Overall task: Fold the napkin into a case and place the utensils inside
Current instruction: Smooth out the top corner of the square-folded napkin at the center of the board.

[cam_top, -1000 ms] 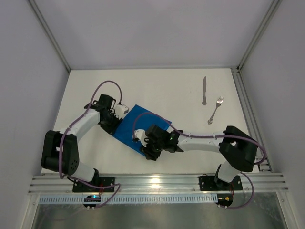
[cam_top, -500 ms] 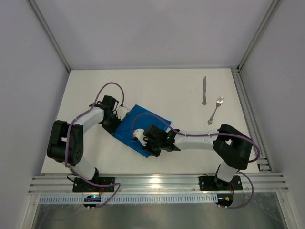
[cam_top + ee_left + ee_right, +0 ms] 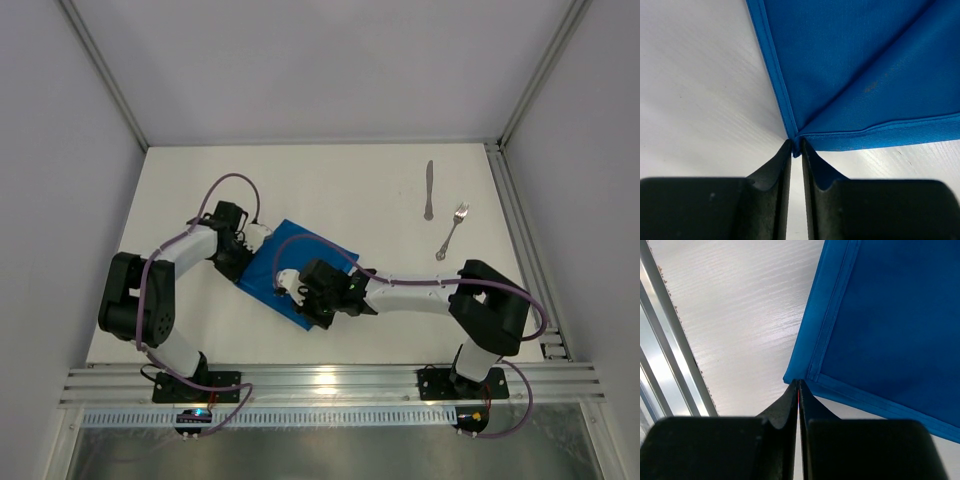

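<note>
The bright blue napkin (image 3: 295, 262) lies flat as a diamond on the white table, left of centre. My left gripper (image 3: 243, 270) is shut on its left corner; in the left wrist view the fingertips (image 3: 796, 148) pinch the hemmed tip of the napkin (image 3: 850, 65). At the near corner my right gripper (image 3: 306, 316) is also shut; its wrist view shows the tips (image 3: 798, 383) pressed together right at the corner of the napkin (image 3: 890, 330). The knife (image 3: 429, 190) and fork (image 3: 452, 231) lie apart at the far right. No case shape shows.
An aluminium rail (image 3: 330, 380) runs along the near table edge, close in front of the right gripper, and shows as the rail (image 3: 665, 340) in the right wrist view. Grey walls enclose the table on three sides.
Both grippers have closed from partly open onto the napkin's corners. The left arm's elbow swung in toward the table, and the right gripper shifted slightly left.
</note>
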`<action>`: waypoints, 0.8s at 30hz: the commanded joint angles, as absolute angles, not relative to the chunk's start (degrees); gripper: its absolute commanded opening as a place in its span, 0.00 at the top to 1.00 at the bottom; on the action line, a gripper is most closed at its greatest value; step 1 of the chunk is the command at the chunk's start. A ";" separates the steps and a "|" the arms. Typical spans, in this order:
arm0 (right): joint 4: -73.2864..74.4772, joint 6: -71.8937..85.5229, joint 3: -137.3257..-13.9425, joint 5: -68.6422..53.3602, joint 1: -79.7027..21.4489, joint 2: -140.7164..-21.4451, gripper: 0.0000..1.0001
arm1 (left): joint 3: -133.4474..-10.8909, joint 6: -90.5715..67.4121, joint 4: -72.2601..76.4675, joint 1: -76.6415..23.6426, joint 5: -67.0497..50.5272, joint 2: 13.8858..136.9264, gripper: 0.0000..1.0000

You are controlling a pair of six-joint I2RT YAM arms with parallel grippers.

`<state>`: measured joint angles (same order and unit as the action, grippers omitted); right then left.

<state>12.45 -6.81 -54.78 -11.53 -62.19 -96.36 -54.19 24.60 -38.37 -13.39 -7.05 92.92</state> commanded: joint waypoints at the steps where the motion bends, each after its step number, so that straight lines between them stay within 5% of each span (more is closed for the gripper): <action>1: 10.90 -7.03 -56.60 -14.15 -62.31 -93.35 0.96 | -53.70 25.75 -37.00 -12.57 -6.77 92.99 0.83; 8: 9.58 -4.14 -56.78 -16.52 -59.86 -92.29 0.93 | -54.05 25.84 -37.44 -12.22 -7.38 91.32 0.67; 15: 5.71 8.49 -52.04 -20.74 -45.55 -86.41 0.71 | -55.63 27.77 -42.18 -12.22 -15.70 82.72 0.53; 19: 6.32 13.00 -50.80 -20.13 -33.77 -84.29 0.49 | -57.65 30.14 -46.31 -12.30 -22.92 76.30 0.48; 24: 4.23 17.22 -51.59 -25.38 -19.81 -87.71 0.39 | -58.36 31.55 -47.73 -17.21 -23.21 71.55 0.39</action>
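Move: The right hand's closed fingertips are at the napkin's bottom corner; its right corner lies about 17 cm ahead and 10 cm to the right, level with the tips or just under them, and its top corner some 25 cm ahead and 7 cm left. The left hand's fingertips are on the napkin's left corner; from there the right corner is about 7 cm ahead and 28 cm right, the top corner roughly 14 cm ahead and 11 cm right. Forward and to the right, the right hand leaves the bottom corner after a slow start, sweeping about 20 cm to above the right corner while rising, turning clockwise some 45 degrees and opening its fingers. The left hand first opens at the left corner, letting go of it, then lifts about 10 cm and drifts right, tilting as it goes. ##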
